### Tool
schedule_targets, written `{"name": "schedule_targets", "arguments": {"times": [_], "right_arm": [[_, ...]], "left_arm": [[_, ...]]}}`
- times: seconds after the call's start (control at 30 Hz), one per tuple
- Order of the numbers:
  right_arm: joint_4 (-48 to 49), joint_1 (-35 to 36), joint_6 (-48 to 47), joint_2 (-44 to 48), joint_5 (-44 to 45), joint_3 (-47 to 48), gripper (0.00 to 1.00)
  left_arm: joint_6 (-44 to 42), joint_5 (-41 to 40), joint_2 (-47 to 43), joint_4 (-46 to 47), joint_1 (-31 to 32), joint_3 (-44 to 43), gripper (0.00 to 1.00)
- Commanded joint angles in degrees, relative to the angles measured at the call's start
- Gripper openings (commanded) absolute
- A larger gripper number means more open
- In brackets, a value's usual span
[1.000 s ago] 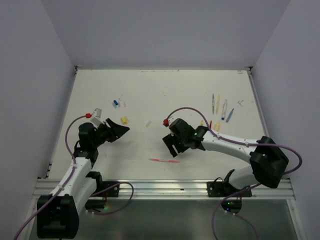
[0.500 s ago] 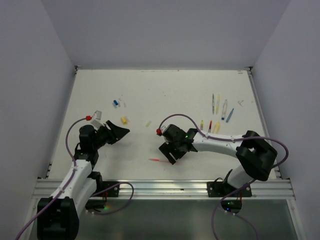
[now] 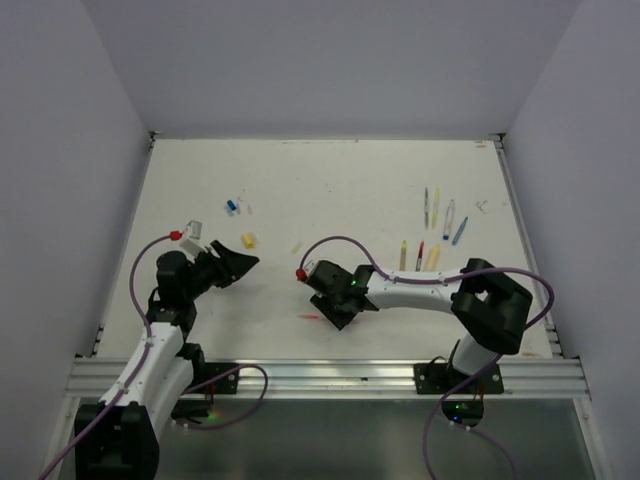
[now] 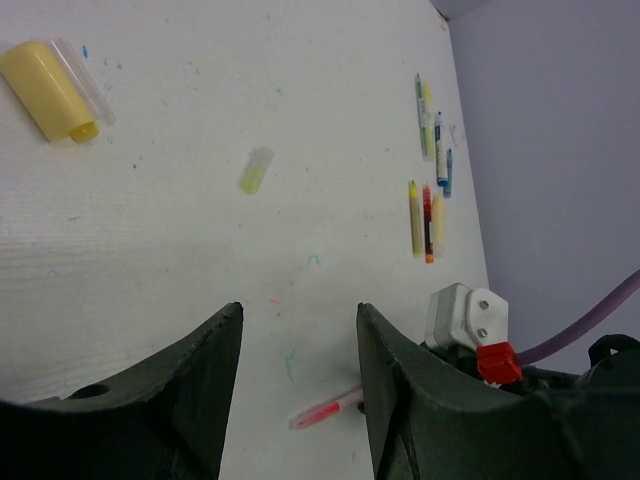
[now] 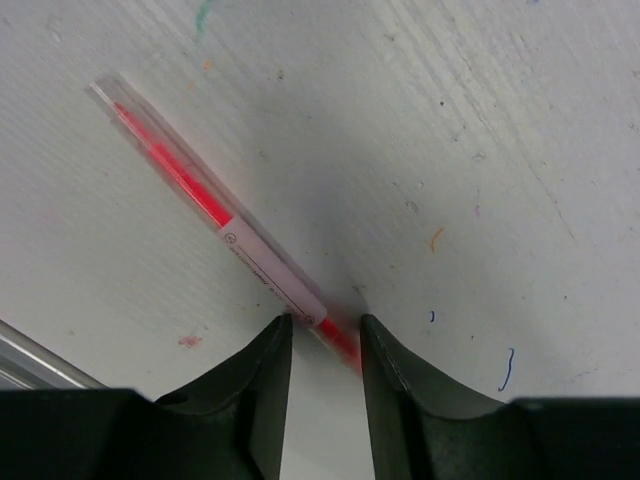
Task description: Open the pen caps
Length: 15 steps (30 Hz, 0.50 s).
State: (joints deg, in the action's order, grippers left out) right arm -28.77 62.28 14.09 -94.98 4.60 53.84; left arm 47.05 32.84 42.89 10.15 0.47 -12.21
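A pink-red pen (image 3: 312, 317) lies on the white table near the front middle. It also shows in the left wrist view (image 4: 325, 408) and the right wrist view (image 5: 215, 215). My right gripper (image 3: 336, 310) is low over the pen's right end. In the right wrist view the right gripper (image 5: 325, 332) has its jaws a narrow gap apart, with the pen's red end between them, still lying on the table. My left gripper (image 3: 243, 256) is open and empty at the left, as its own view (image 4: 298, 315) shows. A yellow cap (image 3: 248, 240) and a pale yellow cap (image 3: 296, 247) lie loose.
Several more pens (image 3: 435, 205) lie in a group at the back right; they show in the left wrist view (image 4: 425, 215) too. A small blue cap (image 3: 231, 207) lies at the back left. The right wrist's white connector (image 4: 465, 315) stands close beside the left gripper's right finger.
My right gripper has moved left and down towards the front, from beside the pink-red pen to over its right end. The left arm has barely moved.
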Motion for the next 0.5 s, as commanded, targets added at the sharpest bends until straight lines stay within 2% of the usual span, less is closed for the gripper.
{"name": "schedule_targets", "arguments": {"times": [0.0,0.13,0.23,0.47], "right_arm": [[7.1,2.2,2.4,-4.0,-5.8,0.3,0.35],[8.6,3.2,3.2,-6.9,-6.6,0.5,0.10],[10.3,3.7,4.1,-7.9,-6.9,0.1,0.00],[14.0,3.8,6.1,-4.6,-4.7,-3.0,0.00]], "left_arm": [[0.9,1.5,-1.4,0.3,0.3,0.3,0.53],[0.9,1.2,-1.9,0.0,0.3,0.4,0.54],[0.8,1.3,-1.3,0.4,0.3,0.8,0.54],[0.8,0.6,-0.5,0.1,0.3,1.0,0.54]]}}
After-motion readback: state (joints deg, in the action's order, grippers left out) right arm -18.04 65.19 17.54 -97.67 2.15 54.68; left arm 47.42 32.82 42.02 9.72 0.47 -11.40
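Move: The red-pink pen lies crosswise on the table between the right fingertips, its middle about 3 cm to their left and roughly 1 cm lower, level with them fore and aft. The pale cap piece is some 17 cm ahead and 10 cm to the left of the right hand, the nearest pen of the sorted row about 15 cm ahead and 15 cm to its right. From the left gripper, the red-pink pen's middle lies some 12 cm back, 17 cm to the right and 12 cm down. Close the right gripper from a bit under half open until it pinches the red-pink pen just to the right of its label, while carrying the hand about 5 cm to the left, level and low over the table. Let the fingertips swing some 10 degrees towards the left as you go, and keep the grip shut. ##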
